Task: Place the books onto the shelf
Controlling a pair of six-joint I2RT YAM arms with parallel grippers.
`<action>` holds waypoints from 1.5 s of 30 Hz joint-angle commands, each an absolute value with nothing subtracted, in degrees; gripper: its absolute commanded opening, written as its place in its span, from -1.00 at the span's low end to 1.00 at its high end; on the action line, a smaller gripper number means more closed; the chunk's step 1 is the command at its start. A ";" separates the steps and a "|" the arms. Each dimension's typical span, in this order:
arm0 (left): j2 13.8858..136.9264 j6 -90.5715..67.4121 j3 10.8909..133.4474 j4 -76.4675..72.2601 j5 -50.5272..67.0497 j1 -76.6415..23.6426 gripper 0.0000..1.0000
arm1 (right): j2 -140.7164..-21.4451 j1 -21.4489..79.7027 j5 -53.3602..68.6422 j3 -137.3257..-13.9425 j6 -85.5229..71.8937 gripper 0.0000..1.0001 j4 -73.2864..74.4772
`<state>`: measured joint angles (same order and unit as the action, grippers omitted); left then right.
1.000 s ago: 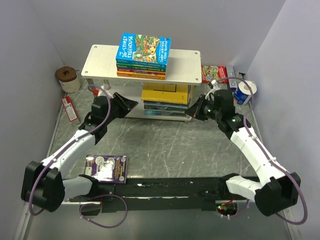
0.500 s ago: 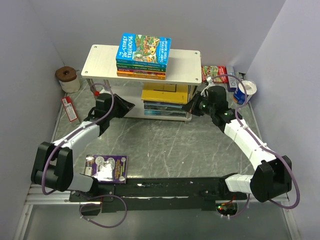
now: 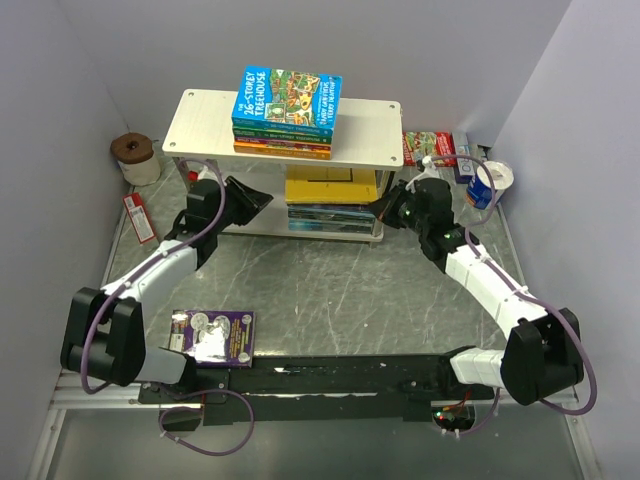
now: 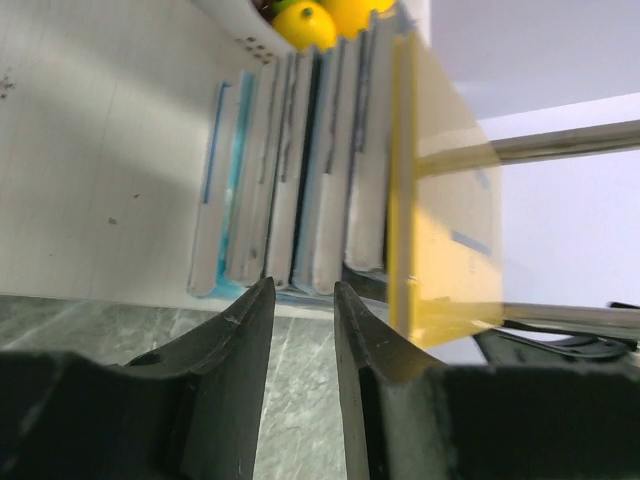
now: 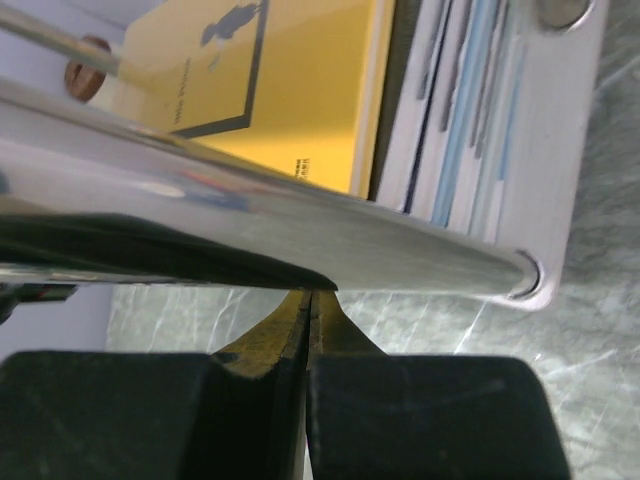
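Observation:
The shelf stands at the back with a stack of books on its wood top, a blue Treehouse cover uppermost. A second stack lies on the lower board, topped by a yellow book. A purple book lies flat on the table near the left arm's base. My left gripper is at the shelf's left front, open and empty, with its fingertips just short of the lower books' page edges. My right gripper is shut with its tips against the silver post at the right front.
A brown-topped spool and a small red-and-white carton sit at the left wall. A red-green packet and a white-blue roll lie right of the shelf. Walls close in on three sides.
Both grippers have moved in toward the shelf's lower tier, the left from the left, the right up to the post. The left jaws have narrowed.

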<state>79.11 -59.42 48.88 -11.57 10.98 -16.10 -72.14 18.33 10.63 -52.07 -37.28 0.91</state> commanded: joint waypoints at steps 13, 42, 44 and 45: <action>68.21 -58.10 41.58 -21.09 24.79 -16.61 -0.58 | -71.54 20.21 6.77 -51.94 -35.25 -1.00 -4.66; 78.92 -60.91 47.46 -25.75 26.54 -17.67 -0.78 | -72.33 21.80 6.77 -53.96 -35.60 -1.00 -4.13; 79.54 -61.00 47.63 -25.84 26.37 -17.75 -0.78 | -72.42 21.71 6.77 -53.96 -35.68 -1.00 -4.22; 79.72 -60.91 47.72 -25.75 26.28 -17.75 -0.78 | -72.42 21.80 6.77 -53.96 -35.68 -1.00 -4.22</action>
<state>78.76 -60.16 45.45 -22.37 25.67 -17.47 -71.88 21.37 7.55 -51.40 -36.36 -2.42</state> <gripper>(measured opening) 0.113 0.008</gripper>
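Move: The yellow book's middle lies about 14 cm to the right of the left hand, 4 cm ahead and 2 cm higher, with the stack of books right under it, its middle some 3 cm below the hand. The 26-Storey pile is about 6 cm right, 5 cm ahead and 16 cm up. From the right hand the yellow book is about 8 cm left, 7 cm ahead and level; the shelf post is 2 cm ahead and 2 cm right. Back out of the shelf by about 6 cm, first rising and then swinging right, the left hand turns some 15 degrees clockwise while its part-open fingers close nearly shut. It dips, then comes forward and up again a couple of centimetres, to just before the yellow book's left front corner; contact can't be seen. The right hand, still shut, stays at the front right post, creeping about 1 cm left. ##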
